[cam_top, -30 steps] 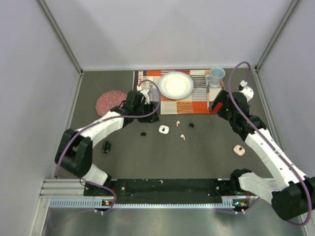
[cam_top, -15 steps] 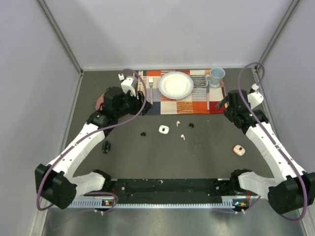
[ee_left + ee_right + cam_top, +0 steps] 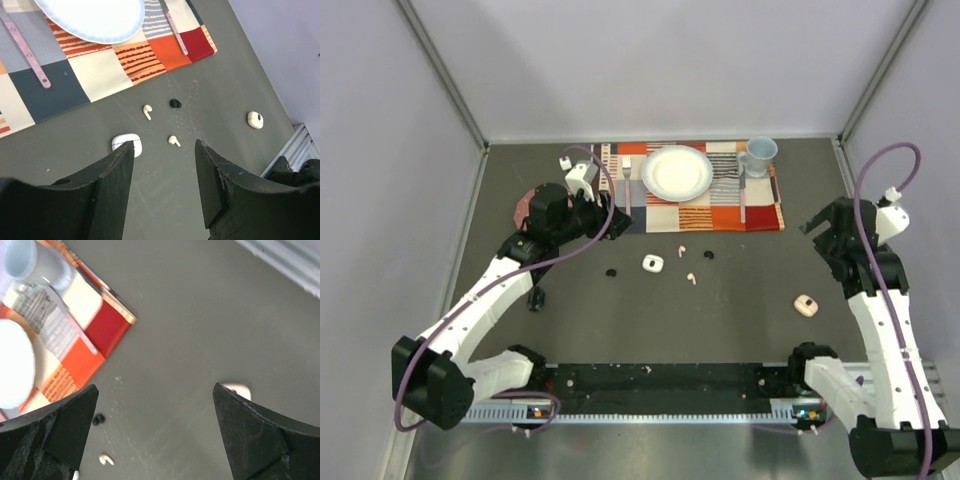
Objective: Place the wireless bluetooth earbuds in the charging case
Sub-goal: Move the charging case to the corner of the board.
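Observation:
A white charging case [image 3: 652, 263] lies mid-table, partly behind my left finger in the left wrist view [image 3: 125, 144]. Two pale earbuds [image 3: 682, 250] [image 3: 690, 280] lie loose just right of it. One black earbud [image 3: 708, 255] sits near them and another [image 3: 611, 271] lies left of the case. My left gripper [image 3: 618, 225] [image 3: 164, 149] hangs open above the mat's left edge, nothing between its fingers. My right gripper [image 3: 812, 224] [image 3: 155, 387] is wide open and empty at the far right.
A pale pink case [image 3: 806, 305] lies at the right and a black case [image 3: 535, 298] at the left. A checked placemat [image 3: 720, 208] at the back holds a plate [image 3: 677, 172], mug [image 3: 758, 153] and fork [image 3: 626, 188]. A round coaster [image 3: 526, 208] lies behind the left arm.
The left arm rose from beside the mat and has held still lately. The right arm swung away from the mat to the right wall side. Nothing on the table moved.

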Controlling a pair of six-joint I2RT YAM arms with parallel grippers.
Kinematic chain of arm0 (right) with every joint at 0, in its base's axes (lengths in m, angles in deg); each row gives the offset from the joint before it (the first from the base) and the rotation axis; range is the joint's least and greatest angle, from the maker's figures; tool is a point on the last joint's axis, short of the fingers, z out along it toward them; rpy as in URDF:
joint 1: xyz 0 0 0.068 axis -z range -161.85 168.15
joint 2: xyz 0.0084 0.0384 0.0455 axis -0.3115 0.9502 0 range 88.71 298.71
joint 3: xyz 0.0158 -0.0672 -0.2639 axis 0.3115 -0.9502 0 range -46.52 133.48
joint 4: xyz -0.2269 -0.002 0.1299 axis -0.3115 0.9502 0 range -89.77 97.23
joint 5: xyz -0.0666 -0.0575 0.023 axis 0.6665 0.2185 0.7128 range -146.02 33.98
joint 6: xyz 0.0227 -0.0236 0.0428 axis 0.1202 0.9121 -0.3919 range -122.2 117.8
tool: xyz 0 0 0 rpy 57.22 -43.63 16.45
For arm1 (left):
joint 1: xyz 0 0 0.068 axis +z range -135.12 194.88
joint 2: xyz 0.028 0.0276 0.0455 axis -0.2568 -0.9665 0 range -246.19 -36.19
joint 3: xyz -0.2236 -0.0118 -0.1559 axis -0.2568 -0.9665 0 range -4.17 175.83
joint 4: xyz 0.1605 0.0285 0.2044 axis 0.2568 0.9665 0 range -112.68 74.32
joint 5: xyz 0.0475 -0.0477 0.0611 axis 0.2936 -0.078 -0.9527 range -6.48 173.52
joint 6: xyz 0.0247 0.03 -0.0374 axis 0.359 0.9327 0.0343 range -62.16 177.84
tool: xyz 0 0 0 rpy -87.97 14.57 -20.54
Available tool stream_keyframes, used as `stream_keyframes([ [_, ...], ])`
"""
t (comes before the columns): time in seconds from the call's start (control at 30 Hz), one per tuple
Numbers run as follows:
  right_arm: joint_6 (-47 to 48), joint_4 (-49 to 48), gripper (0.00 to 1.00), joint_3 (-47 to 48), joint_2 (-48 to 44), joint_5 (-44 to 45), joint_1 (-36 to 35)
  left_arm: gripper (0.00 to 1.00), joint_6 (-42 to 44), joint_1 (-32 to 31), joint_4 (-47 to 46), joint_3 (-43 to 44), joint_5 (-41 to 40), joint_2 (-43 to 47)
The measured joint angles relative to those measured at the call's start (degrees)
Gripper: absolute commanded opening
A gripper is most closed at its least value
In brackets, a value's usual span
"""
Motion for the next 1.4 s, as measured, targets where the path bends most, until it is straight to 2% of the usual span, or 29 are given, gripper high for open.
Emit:
stream_keyframes([
  [0.2, -5.4, 6.6, 0.99, -4.2, 3.5, -7.5, 4.5, 0.57, 3.7, 0.7, 0.3, -0.1, 1.5, 0.0],
  [0.43, -8.6, 11.2, 0.99, -7.3, 7.0, -12.1, 8.5, 0.58, 10.8, 2.1, 2.4, 0.1, 0.0, 1.0],
  [0.73, -19.8, 11.1, 0.99, -13.9, 6.4, -15.4, 12.9, 0.59, 15.4, 2.6, 3.7, 0.3, -3.2, 1.1],
  [1.0, -17.2, 8.3, 0.99, -13.4, 14.1, -19.2, 23.0, 0.59, 15.5, 2.6, 3.6, 0.4, -3.4, 1.1],
  [1.4, -20.9, 6.0, 0.98, -15.3, 14.4, -22.2, 25.8, 0.59, 14.7, 3.0, 5.3, 1.0, -3.6, 1.3],
])
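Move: The pink charging case lies about 9 cm back from the right hand, 4 cm to its left and 22 cm below. From the right hand, the pink earbud is some 31 cm left and 3 cm back, and the black earbud 27 cm left and 3 cm ahead, both at table height. From the left hand, the pink case is about 43 cm right, 15 cm back and 24 cm down. Open right hand sinks 16 cm, backing 6, towards the pink case, fingers tipping downward; left drifts 4 cm left. ##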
